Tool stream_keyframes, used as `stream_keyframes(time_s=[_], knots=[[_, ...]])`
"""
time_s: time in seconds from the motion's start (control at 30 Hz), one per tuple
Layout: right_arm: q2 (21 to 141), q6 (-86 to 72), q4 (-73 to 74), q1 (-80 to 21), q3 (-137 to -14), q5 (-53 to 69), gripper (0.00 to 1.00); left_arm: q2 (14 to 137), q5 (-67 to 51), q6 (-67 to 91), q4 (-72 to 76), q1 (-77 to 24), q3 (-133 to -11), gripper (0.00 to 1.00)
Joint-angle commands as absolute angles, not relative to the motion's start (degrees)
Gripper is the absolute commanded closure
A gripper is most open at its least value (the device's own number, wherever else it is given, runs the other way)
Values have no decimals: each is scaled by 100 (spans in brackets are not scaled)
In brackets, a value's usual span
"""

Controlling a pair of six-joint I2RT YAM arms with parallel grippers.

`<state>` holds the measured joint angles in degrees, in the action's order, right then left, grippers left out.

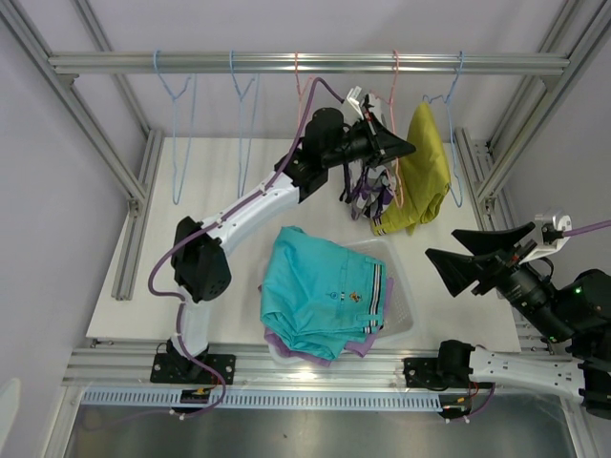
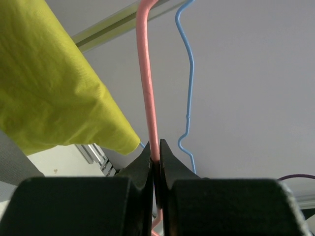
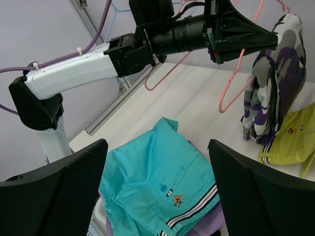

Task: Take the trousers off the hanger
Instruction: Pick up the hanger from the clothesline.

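My left gripper [image 1: 405,148] is shut on the wire of a pink hanger [image 2: 147,88] on the rail. The purple-grey-white camouflage trousers [image 1: 368,191] hang from that hanger, just below the gripper; they also show in the right wrist view [image 3: 273,88]. The mustard yellow trousers [image 1: 426,172] hang on a blue hanger [image 2: 189,98] to the right. The teal trousers [image 1: 320,291] lie on top of the lilac trousers [image 1: 286,345] in a clear bin [image 1: 401,286]. My right gripper [image 1: 458,267] is open and empty, right of the bin. The pink camouflage trousers are hidden.
Two bare blue hangers [image 1: 181,124] and a bare pink hanger [image 1: 301,91] hang on the metal rail [image 1: 305,62] to the left. Aluminium frame posts [image 1: 134,200] flank the white table [image 1: 210,172].
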<state>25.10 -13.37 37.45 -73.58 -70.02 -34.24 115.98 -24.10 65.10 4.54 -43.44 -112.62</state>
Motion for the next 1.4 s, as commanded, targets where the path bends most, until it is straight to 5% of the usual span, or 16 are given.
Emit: stream_keyframes(time_s=[0.0,0.77,1.13,1.37], knots=[[2461,-1354,3700,-7348,-6935,-3445,12,10881,-2452,6021,976,-4421,-11855,100],[2426,-1389,3709,-7348,-6838,-3463,12,10873,-2391,5748,98,-4140,-13333,100],[2821,-1512,3841,-7339,-6593,-4016,13,9275,-2023,4984,-255,-4377,-11954,100],[3163,-818,2471,-7339,-5811,-4482,11,8238,-1566,4843,-106,-4491,-10750,100]])
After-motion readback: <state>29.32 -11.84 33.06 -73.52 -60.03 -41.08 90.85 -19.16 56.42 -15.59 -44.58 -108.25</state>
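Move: The clothesline runs about 12 cm ahead of the left hand and some 16 cm above it; the pink hanger, already pinched, hooks on it about 2 cm to the hand's left. The camouflage trousers on that hanger lie some 11 cm ahead, 7 cm left and 17 cm below, the green trousers roughly 10 cm ahead, 5 cm right and 18 cm below. From the open right hand, the camouflage trousers are about 35 cm ahead, 10 cm left and 20 cm lower. Keeping its pinch on the near side of the pink hanger, the left hand lifts about 7 cm to unhook it from the clothesline, pauses and settles slightly, then draws back and left about 10 cm each while climbing further, its fingers tipping up slightly. Late on, the right hand, fingers still wide open, sinks about 6 cm and edges forward and left, closing in on the camouflage trousers. ##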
